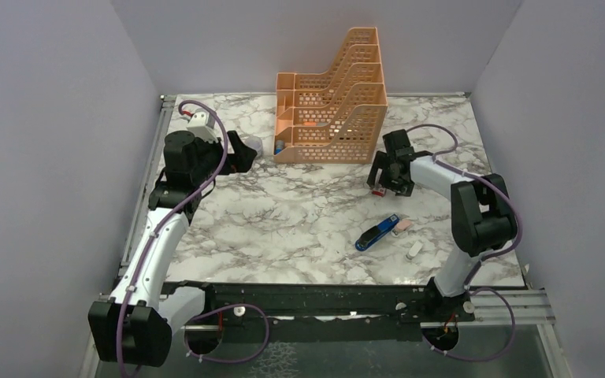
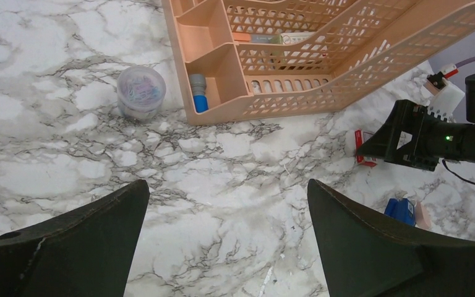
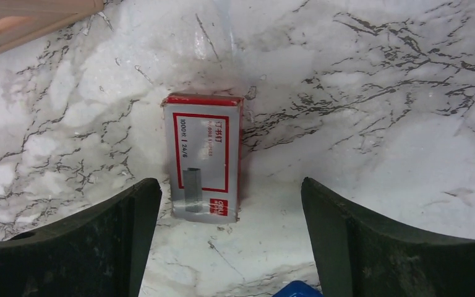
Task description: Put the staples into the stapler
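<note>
The staples box (image 3: 205, 158), red and white, lies flat on the marble and is closed, so no staples show. My right gripper (image 3: 230, 184) hovers open over it, the box's near end between the fingers and closer to the left one, touching neither. From above, the box (image 1: 378, 191) peeks out under that gripper (image 1: 390, 183). The blue stapler (image 1: 377, 234) lies closed on the table nearer the arms; its tip (image 3: 297, 289) shows at the wrist view's bottom edge. My left gripper (image 2: 227, 185) is open and empty over bare marble at the far left (image 1: 244, 153).
An orange mesh desk organizer (image 1: 331, 102) stands at the back centre, with a clear jar of paper clips (image 2: 140, 91) to its left. A pink block (image 1: 402, 227) lies beside the stapler and a white oblong piece (image 1: 414, 250) lies nearer the front edge.
</note>
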Available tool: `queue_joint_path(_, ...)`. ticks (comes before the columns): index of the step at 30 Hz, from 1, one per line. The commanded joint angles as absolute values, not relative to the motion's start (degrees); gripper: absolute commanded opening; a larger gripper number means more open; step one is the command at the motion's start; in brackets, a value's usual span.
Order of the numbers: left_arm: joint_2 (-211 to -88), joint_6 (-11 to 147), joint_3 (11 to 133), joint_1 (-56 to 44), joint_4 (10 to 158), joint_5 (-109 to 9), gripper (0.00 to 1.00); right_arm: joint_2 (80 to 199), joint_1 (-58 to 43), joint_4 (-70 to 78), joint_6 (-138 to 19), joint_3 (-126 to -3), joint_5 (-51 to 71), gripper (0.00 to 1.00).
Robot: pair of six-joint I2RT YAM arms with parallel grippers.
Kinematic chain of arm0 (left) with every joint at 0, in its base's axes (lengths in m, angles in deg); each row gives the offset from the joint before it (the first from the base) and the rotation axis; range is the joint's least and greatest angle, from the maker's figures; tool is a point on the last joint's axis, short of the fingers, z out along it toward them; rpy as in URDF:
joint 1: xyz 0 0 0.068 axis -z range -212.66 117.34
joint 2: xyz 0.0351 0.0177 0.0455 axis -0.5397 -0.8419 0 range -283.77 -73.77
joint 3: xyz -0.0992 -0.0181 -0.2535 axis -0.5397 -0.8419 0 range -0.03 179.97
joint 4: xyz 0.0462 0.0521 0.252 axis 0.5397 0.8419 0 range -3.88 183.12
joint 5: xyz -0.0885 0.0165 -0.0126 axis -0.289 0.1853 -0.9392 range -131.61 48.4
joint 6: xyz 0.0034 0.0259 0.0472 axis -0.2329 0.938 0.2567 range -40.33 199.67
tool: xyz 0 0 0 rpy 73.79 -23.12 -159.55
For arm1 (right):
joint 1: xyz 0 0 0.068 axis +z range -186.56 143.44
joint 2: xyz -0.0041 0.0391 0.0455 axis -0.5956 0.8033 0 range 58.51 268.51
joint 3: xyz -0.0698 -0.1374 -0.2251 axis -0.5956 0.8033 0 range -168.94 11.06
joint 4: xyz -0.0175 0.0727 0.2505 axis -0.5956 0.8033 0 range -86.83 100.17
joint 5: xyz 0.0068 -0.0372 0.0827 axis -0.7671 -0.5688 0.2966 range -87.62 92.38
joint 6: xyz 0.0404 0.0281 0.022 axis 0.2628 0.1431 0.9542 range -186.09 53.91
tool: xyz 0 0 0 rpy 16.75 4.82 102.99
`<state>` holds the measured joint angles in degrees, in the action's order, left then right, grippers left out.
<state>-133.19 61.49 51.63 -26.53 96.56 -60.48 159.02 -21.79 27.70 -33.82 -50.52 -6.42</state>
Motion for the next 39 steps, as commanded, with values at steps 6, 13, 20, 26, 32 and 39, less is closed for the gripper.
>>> queue_joint_path(6,-133.48,61.21,51.13,-25.96,94.88,-58.36,0.99,163.68,-19.23,29.24,-31.90,-54.75,-12.14,0.76)
queue_joint_path(13,-133.04,60.78,50.29,-25.76,95.02,-55.20,0.99,164.42,-16.60,29.84,-32.62,-54.70,-15.61,0.52)
queue_joint_path(20,-132.00,59.56,49.18,-25.54,94.35,-55.49,0.99,162.17,-13.44,25.73,-34.44,-51.67,-11.44,0.41)
queue_joint_path(26,-132.03,57.47,47.93,-25.54,93.94,-55.75,0.99,161.22,-6.52,21.15,-37.50,-49.96,-4.96,0.40)
queue_joint_path(32,-133.17,54.23,47.17,-25.52,95.22,-55.22,0.99,163.59,2.59,16.71,-42.90,-51.86,0.91,0.40)
queue_joint_path(39,-135.61,47.15,46.45,-25.67,98.31,-49.87,0.99,169.06,11.54,15.95,-55.62,-57.14,4.75,0.42)
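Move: Just ahead of the right hand lies the staple box, about 2 cm farther out, 1 cm to the left and 1 cm lower, nearly between the open fingers. The stapler's middle is some 12 cm back of the box; the pink block is about 9 cm back and 6 cm right of the hand. The orange rack's middle stands roughly 21 cm ahead and 18 cm left. From the left hand, the box is about 35 cm right, 2 cm ahead and 24 cm down. Easing the last centimetre or so forward and left, the right hand closes its fingers on the long sides of the staple box, then sweeps it about 20 cm left and 8 cm back at table height, speeding up and turning some 45 degrees counter-clockwise. The open left hand meanwhile sinks about 4 cm. ##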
